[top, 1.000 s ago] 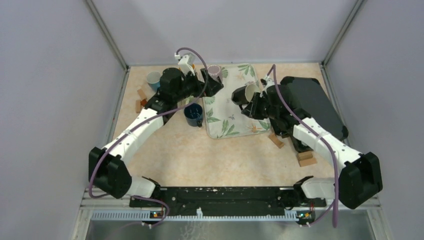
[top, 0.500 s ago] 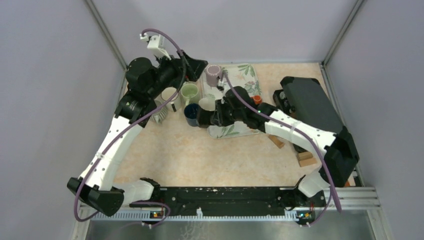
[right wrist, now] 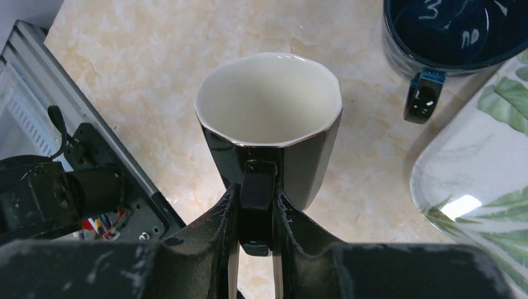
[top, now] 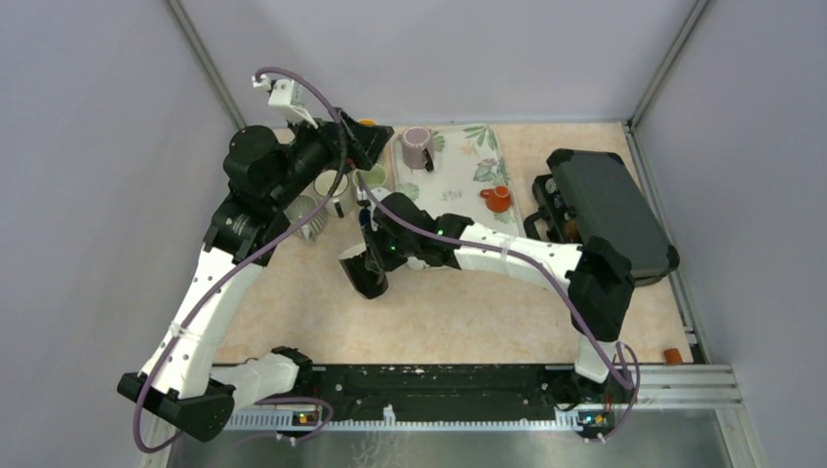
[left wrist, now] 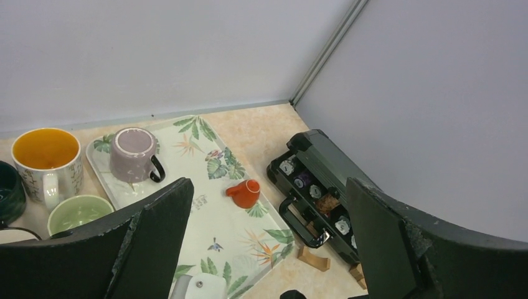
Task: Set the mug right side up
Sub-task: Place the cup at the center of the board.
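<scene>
My right gripper (right wrist: 256, 199) is shut on the handle of a black mug (right wrist: 268, 124) with a white inside. The mug's mouth faces up toward the wrist camera, over the bare tabletop. From above, that black mug (top: 359, 273) sits left of centre, in front of the tray, with the right gripper (top: 375, 255) reaching across to it. I cannot tell whether its base touches the table. My left gripper (left wrist: 268, 193) is open and empty, held high over the back left (top: 366, 146). A purple mug (top: 417, 146) stands upside down on the tray (top: 458, 166).
A dark blue mug (right wrist: 448, 31) stands just beyond the held mug, by the tray's edge (right wrist: 479, 168). Cream (top: 332, 187), green (left wrist: 80, 213) and yellow-lined (left wrist: 47, 156) cups cluster at back left. A small orange cup (top: 496, 199) lies on the tray; a black case (top: 610, 210) lies to the right.
My right arm has carried the black mug from above the tray leftward and toward the front, to above the bare tabletop. The left arm has lifted and drawn back to the left.
</scene>
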### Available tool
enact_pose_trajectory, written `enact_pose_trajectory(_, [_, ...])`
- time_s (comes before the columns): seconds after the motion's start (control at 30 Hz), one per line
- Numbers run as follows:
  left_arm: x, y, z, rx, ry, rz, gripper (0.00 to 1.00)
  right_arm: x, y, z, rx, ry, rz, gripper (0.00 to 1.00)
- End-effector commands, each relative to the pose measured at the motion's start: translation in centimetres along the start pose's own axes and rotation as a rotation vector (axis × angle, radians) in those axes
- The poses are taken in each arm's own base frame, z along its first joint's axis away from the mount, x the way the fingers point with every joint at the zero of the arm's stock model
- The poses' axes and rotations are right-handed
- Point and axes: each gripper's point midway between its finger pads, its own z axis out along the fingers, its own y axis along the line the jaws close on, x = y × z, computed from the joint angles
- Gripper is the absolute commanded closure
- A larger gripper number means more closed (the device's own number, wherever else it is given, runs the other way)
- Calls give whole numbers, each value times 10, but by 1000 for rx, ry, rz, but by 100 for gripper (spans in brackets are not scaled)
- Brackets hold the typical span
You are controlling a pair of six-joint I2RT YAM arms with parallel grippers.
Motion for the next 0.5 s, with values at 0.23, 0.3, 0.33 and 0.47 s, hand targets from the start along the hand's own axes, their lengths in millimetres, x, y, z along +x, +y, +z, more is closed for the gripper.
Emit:
enact_pose_trajectory(0.23, [-17,1,-21,-35,-75,21,1,-82,28,9,-105,-487,-60,100])
enact_pose_trajectory(0.3, [-21,-1,-23,-33,-88,19,1,-87,26,14,-103,-536,-82,100])
enact_pose_trajectory(0.33, [-24,-3,-25,-31,-97,20,1,-88,24,18,-101,-557,-93,100])
enact_pose_trajectory(0.47, [-27,-4,-27,-26,-107,24,1,-99,24,25,-101,-641,-132,100])
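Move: The right hand holds the black mug by its handle, opening tipped forward-left. The clear table spot it seems bound for is about 9 cm left, 5 cm ahead and 14 cm below. The blue mug stands about 9 cm ahead of this hand, the striped mug 10 cm ahead and 16 cm left, the white mug 17 cm ahead and 11 cm left. From the left hand, that spot is roughly 11 cm left, 4 cm back and 44 cm down. Keeping its pinch on the black mug's handle, the right hand carries it forward and left over the table, about 5 cm in all and evenly shared, while sinking some 2.5 cm, towards the clear spot on the blue mug's left and nearer than the striped mug. As it goes the wrist tilts up by about 15 degrees, its forward and left sides rising so that the mug's opening turns upward, while the empty left hand, fingers wide, eases about 2 cm left and back. ##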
